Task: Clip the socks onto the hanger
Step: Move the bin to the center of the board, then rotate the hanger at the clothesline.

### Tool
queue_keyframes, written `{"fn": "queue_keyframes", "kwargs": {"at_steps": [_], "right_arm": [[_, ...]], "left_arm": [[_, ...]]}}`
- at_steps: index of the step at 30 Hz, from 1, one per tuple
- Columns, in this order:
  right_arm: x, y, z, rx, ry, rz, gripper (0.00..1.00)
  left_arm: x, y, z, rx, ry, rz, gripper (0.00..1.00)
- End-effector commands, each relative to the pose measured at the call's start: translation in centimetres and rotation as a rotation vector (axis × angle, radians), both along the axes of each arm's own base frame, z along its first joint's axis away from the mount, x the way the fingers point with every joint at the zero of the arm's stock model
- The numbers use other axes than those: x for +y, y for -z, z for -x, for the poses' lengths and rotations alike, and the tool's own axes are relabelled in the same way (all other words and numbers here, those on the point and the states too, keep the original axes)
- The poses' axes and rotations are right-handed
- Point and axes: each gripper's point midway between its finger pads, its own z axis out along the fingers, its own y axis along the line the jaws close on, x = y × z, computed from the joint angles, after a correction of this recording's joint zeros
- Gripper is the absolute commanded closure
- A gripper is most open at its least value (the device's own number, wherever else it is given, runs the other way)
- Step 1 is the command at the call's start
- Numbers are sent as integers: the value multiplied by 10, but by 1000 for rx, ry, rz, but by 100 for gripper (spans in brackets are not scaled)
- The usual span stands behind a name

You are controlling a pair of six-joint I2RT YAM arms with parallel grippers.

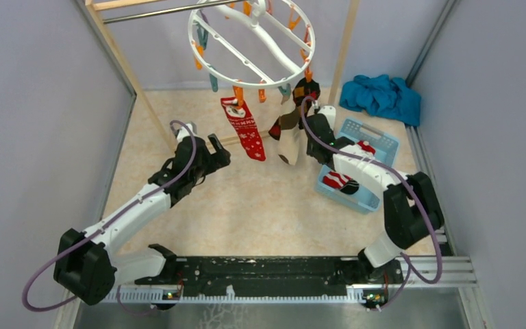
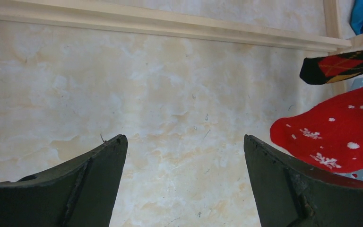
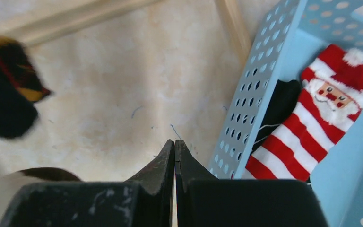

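Note:
The white ring hanger [image 1: 252, 38] with orange and teal clips hangs from the rod at the top. A red patterned sock [image 1: 244, 127] and a dark argyle sock [image 1: 294, 113] hang from its clips. My left gripper [image 1: 218, 152] is open and empty, just left of the red sock [image 2: 340, 132]; the left wrist view [image 2: 184, 142] shows bare floor between the jaws. My right gripper [image 1: 315, 140] is shut and empty beside the argyle sock [image 3: 4, 94], and shows in the right wrist view [image 3: 175, 142]. A red-and-white striped sock [image 3: 321, 118] and a black sock [image 3: 279, 109] lie in the basket.
A light blue perforated basket [image 1: 382, 137] stands on the floor right of my right gripper. A teal-blue cloth heap [image 1: 382, 96] lies at the back right. The wooden rack [image 1: 120, 55] with its metal rod [image 1: 157, 11] frames the back. Grey walls close both sides.

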Motion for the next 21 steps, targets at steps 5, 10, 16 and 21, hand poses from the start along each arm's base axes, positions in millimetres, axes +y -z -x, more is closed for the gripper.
{"fn": "queue_keyframes", "kwargs": {"at_steps": [5,10,16,21], "right_arm": [[-54,25,-7,35,166,-145,100],[-75,-10,-4,-63,144,-147,92],[-42,-58,-4,-154,-41,-218,30],[9,-96,10,-222,-189,-186,28]], "left_arm": [[3,-21,-3,-55,-2,-14,2],[-6,-13,-6,-51,26,10,2],[-17,-26,-10,-78,70,35,2],[-7,-45,-8,-141,56,13,2]]}}
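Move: The bin's middle lies about 11 cm to the right hand's right, roughly level with it (1 cm ahead) and 8 cm lower; its near side wall is only a few centimetres to the right. The striped sock in the bin is about 10 cm to the right, 1 cm ahead and 9 cm down. The beige hanging sock is some 6 cm to the left, about 1 cm ahead and 5 cm higher. From the left hand the bin is roughly 37 cm to the right, 4 cm ahead and 10 cm below. Keep the right fingers shut beside the bin's left wall, sink about 4 cm and sweep some 9 cm right, pushing the bin along by that wall. Then back off to the left by about 5 cm while rising 8 cm, opening the fingers most of the way and rolling the hand's left side up some 10 degrees. ##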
